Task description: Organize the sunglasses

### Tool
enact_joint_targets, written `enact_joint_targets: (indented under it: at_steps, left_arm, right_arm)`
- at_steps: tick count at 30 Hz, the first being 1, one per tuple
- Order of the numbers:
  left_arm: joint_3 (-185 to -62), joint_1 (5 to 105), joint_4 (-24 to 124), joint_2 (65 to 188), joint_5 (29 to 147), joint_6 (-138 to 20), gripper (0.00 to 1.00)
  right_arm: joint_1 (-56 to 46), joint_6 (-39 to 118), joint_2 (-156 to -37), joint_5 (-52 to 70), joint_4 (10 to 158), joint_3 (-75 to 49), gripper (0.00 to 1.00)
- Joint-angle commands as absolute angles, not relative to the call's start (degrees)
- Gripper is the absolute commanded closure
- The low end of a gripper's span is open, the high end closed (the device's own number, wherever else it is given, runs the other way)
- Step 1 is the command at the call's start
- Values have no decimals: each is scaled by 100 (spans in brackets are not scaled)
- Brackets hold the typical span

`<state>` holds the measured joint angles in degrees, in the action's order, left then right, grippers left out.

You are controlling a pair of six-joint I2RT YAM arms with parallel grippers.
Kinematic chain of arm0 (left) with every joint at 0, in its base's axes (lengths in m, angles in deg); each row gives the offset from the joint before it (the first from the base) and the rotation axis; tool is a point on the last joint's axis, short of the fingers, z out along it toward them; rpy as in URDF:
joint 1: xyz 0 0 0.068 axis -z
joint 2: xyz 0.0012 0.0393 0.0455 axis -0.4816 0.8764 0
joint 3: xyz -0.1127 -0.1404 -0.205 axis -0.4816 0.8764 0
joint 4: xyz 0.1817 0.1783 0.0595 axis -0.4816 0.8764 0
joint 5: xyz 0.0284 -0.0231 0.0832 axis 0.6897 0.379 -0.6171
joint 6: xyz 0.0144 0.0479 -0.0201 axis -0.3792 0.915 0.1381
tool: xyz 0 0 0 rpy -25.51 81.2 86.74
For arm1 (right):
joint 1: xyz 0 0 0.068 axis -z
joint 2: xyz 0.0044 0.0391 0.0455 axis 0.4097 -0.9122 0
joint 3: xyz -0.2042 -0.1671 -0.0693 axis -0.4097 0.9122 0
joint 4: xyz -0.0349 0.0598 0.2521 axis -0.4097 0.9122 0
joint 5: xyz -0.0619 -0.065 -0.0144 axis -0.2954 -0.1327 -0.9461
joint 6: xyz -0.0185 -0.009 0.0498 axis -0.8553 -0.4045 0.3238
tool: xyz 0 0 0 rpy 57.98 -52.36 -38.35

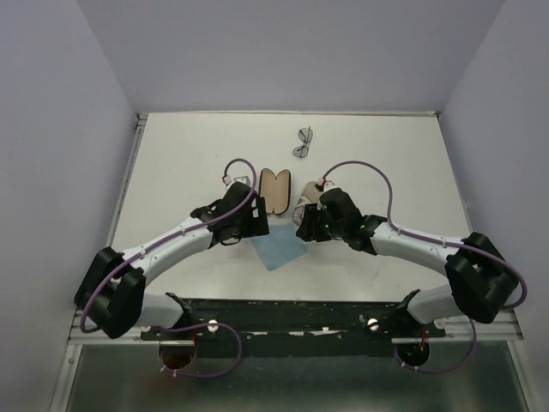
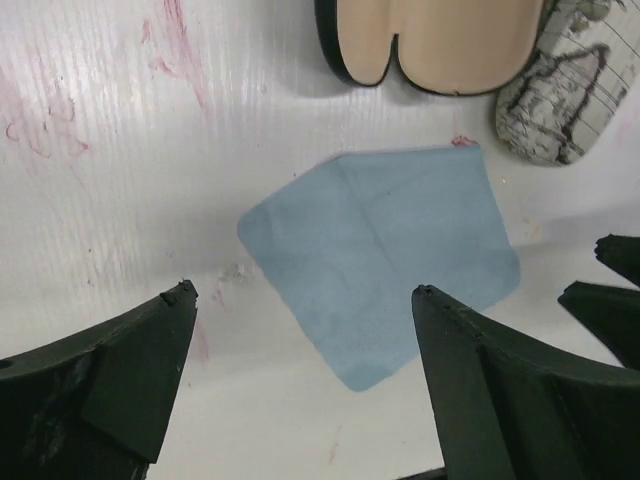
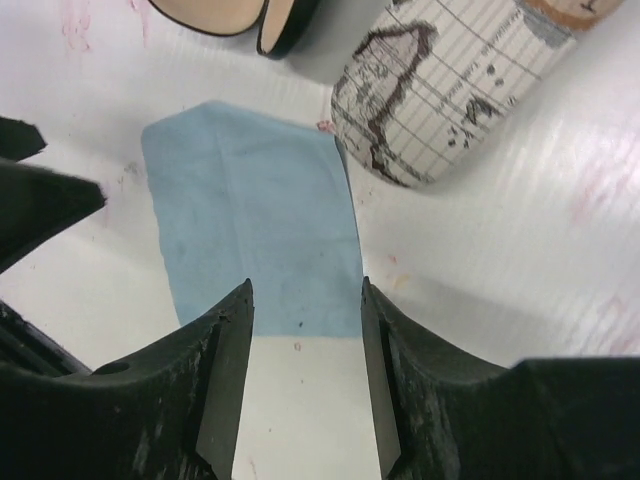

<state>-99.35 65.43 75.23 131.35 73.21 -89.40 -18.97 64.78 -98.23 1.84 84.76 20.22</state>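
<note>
One pair of sunglasses (image 1: pixel 302 142) with a thin dark frame and grey lenses lies at the far middle of the table, well away from both arms. Both grippers hover over a flat blue cloth (image 1: pixel 279 249). My left gripper (image 1: pixel 249 225) (image 2: pixel 305 291) is wide open with nothing between its fingers, above the far left corner of the blue cloth (image 2: pixel 385 265). My right gripper (image 1: pixel 307 227) (image 3: pixel 306 284) is open too, its tips just above the near edge of the blue cloth (image 3: pixel 255 225), holding nothing.
An open black hard case (image 1: pixel 274 190) (image 2: pixel 430 40) (image 3: pixel 240 15) with tan lining lies just beyond the cloth. A pale printed soft pouch (image 2: pixel 555 95) (image 3: pixel 450 90) lies to its right, partly under the right arm. Walls enclose the table on three sides.
</note>
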Motion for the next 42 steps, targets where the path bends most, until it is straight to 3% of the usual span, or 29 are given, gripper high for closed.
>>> enact_joint_targets:
  at_steps: [1,7,14,25,37,42]
  left_arm:
    - [-9220,6912,7400,12082,7664,-9071,1]
    - [-8552,7703,7646,11141,7216,-9492,1]
    - [-7875,7748,7549,10253,7154,-9818,1]
    - [-7777,7739,7295,10568,7145,-10029,3]
    - [-7900,7844,6592,11279,7602,-9915,25]
    - [-8277,8117,6530,11929,7480,-10117,35]
  right_arm:
    - [-1923,6753,-9397,9,9181,2305,44]
    - [-1914,7034,-9352,466,9173,2463,45]
    - [-1906,7131,-9826,370,9190,2271,55]
    - [-1967,7131,-10617,519,9243,1998,75]
    - [-2002,7192,-10565,528,9261,2016,96]
    - [-2002,7272,-10539,642,9155,2068,99]
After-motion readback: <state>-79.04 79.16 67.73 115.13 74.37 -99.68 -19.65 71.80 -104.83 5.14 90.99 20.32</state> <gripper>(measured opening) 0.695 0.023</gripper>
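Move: The blue cloth's right corner lies about 4 cm back from the right hand and 5 cm below, level sideways; the patterned case is some 9 cm ahead, the open case 12 cm ahead and 8 cm left. From the left hand, the cloth's near corner lies about 11 cm back, 3 cm right and 5 cm below, the open case about 9 cm ahead and 3 cm right. Left hand backs 10 cm towards the cloth's near corner; right sinks about 5, pinching its right corner. ##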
